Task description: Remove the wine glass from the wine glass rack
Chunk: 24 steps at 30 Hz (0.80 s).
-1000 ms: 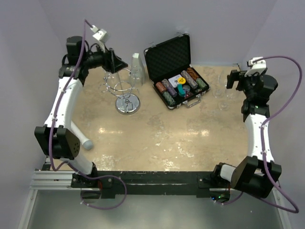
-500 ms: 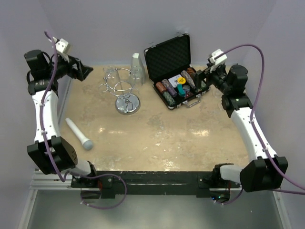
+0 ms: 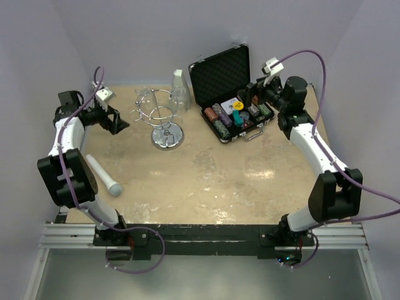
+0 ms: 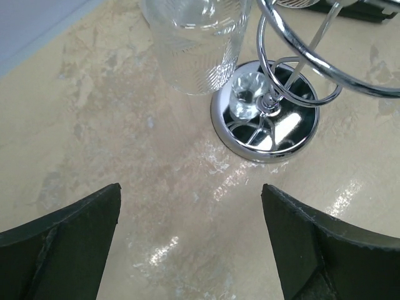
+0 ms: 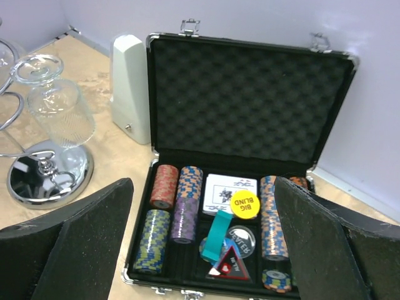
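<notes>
The wine glass rack (image 3: 164,119) is a chrome wire stand with a round mirrored base (image 4: 265,119), at the table's back left. A clear ribbed wine glass (image 5: 59,109) hangs upside down from one of its loops on the side toward the case. It also shows in the top view (image 3: 179,99). My left gripper (image 3: 116,120) is open and empty, low over the table left of the rack (image 4: 190,187). My right gripper (image 3: 253,94) is open and empty above the open case (image 5: 204,181).
An open black case (image 3: 232,87) of poker chips (image 5: 187,200) stands right of the rack. A white upright box (image 5: 130,87) stands behind the glass. A white microphone (image 3: 103,176) lies at the left front.
My left gripper left the rack, swung out to the far left, then came back low beside the rack. My right arm swung from the far right to over the case.
</notes>
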{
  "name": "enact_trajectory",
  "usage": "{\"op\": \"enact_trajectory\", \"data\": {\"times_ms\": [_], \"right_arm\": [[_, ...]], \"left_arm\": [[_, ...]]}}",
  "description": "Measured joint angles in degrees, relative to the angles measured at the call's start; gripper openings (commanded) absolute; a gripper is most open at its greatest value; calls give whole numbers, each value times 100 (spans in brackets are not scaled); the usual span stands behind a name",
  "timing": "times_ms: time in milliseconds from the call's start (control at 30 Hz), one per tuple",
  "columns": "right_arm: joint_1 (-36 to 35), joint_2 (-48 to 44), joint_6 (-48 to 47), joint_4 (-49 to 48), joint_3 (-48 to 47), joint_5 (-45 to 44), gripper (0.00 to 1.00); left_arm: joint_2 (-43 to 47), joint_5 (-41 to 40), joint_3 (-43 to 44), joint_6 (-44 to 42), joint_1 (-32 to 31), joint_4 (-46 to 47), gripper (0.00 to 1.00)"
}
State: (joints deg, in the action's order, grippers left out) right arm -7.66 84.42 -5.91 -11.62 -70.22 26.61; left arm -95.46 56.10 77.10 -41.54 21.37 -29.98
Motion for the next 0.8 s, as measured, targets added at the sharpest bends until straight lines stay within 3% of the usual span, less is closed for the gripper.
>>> {"op": "enact_trajectory", "data": {"times_ms": [200,633,800], "right_arm": [[-107,439,234,-37,-269,4,98],[-348,693,184,-81,-573,-129,99],[-450,778,87,-22,-573,-210,99]], "left_arm": [[-170,15,-313,184,-94,623,98],[-389,-31,-953,1615,-706,3661,100],[-496,50,-946,1919,-870,4203,99]]}}
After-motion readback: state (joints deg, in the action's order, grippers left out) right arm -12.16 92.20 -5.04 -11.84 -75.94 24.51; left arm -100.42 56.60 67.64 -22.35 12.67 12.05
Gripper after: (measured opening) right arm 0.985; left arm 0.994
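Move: The wine glass hanging at the rack's far left lies about 11 cm ahead of the left hand, 10 cm to its right and slightly above it. The rack's post stands some 17 cm right and 2 cm ahead; the other hanging glass is about 24 cm right and 10 cm ahead. For the right hand, that right-hand glass is roughly 25 cm left, 4 cm ahead and 8 cm lower, with the open chip case well below, 4 cm ahead and 2 cm left. Towards the rack's far-left glass, the left hand first sinks about 2 cm, then slides forward and right some 8 cm with its fingers wide open, climbing back to its starting height late as the fingertips tilt up about 15 degrees. Meanwhile the right hand, also open, drifts about 4 cm left and a bit forward over the chip case towards the other hanging glass, dipping slightly, its wrist nearly unturned. ##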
